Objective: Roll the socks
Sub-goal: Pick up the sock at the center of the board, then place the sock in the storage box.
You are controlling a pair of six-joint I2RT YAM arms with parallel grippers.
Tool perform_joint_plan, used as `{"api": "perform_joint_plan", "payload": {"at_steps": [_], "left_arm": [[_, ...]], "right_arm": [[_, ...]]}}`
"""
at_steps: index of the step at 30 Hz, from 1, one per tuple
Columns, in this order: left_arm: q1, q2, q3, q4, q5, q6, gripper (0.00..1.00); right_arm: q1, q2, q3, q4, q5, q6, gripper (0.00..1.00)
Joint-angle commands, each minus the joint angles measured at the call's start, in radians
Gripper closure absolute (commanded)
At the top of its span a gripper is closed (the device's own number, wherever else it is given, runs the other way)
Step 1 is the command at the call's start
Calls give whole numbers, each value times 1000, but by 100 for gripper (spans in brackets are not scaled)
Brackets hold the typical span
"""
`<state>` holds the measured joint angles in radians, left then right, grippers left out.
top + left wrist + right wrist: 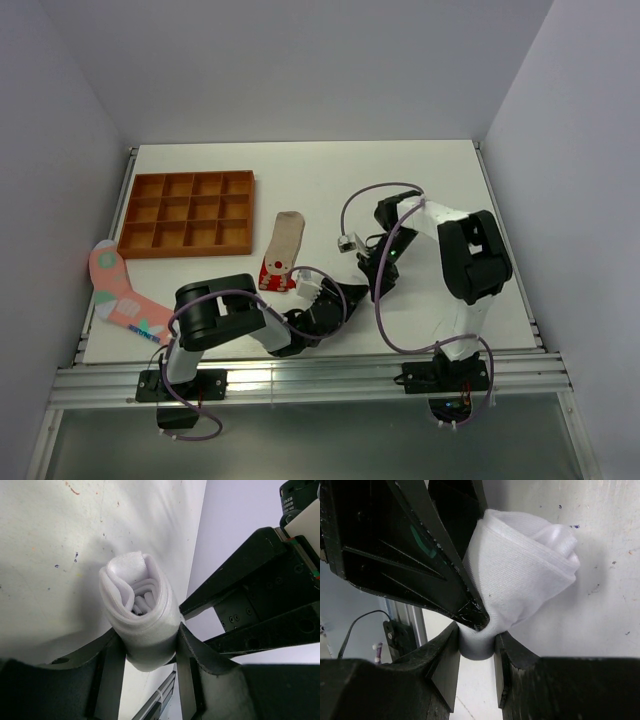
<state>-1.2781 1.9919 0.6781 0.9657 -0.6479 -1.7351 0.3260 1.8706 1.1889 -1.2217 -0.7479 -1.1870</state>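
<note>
A white sock [137, 605], rolled into a tight coil, is held between both grippers just above the table. My left gripper [148, 641] is shut on the roll, one finger pressing each side. My right gripper [476, 641] is shut on a narrow bunched end of the same white sock [520, 575], with a left finger [420, 555] pressed against the cloth beside it. In the top view the two grippers meet near the table's front middle, left [345, 298] and right [378, 280], and hide the roll. A beige sock [288, 235] lies flat, its red end printed with a reindeer face.
A brown compartment tray [190, 212] stands at the back left. A salmon patterned sock [120, 295] lies at the table's left edge, partly overhanging it. The metal rail [300, 380] runs along the near edge by the arm bases.
</note>
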Motion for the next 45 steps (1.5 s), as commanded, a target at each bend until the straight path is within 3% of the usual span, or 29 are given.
{"api": "perform_joint_plan", "payload": {"at_steps": [1, 12, 21, 28, 34, 39, 45], "left_arm": [[11, -18, 3, -30, 1, 55, 100], [10, -129, -35, -84, -7, 120, 100], [14, -298, -101, -205, -73, 140, 100], [57, -471, -127, -341, -72, 212, 100], [275, -751, -143, -539, 68, 351, 100], [526, -922, -123, -700, 192, 453, 100], [769, -888, -107, -725, 302, 456, 100]], "right_arm": [[54, -85, -3, -178, -165, 85, 81], [53, -232, -57, 86, -25, 351, 46], [38, -341, -78, 194, 77, 483, 35], [-21, -358, -43, 191, 98, 503, 34], [-85, -350, 15, 153, 105, 472, 33], [-126, -332, 44, 157, 98, 463, 33], [-133, -301, 63, 160, 68, 457, 34]]}}
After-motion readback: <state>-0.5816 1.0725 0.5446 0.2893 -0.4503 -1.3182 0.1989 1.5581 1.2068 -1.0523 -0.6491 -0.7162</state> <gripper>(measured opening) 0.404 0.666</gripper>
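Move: The rolled white sock is already between both grippers' fingers, its middle about 2 cm to the right hand's left. From the left hand, the middle of the brown tray lies roughly 24 cm ahead and 47 cm left, the tan-and-red sock 13 cm ahead and 20 cm left, and the pink sock level and 58 cm left, all some 5 cm lower. From the right hand the tray is 24 cm ahead and 50 cm left. The rolled white sock, still pinched in the left fingers, is first lifted about 3 cm, then swept left, forward and up across the tan-and-red sock towards the tray, some 26 cm leftward in all, the wrist turning counter-clockwise. The right fingers open and let go as that hand rises, then it eases forward while turning clockwise. ##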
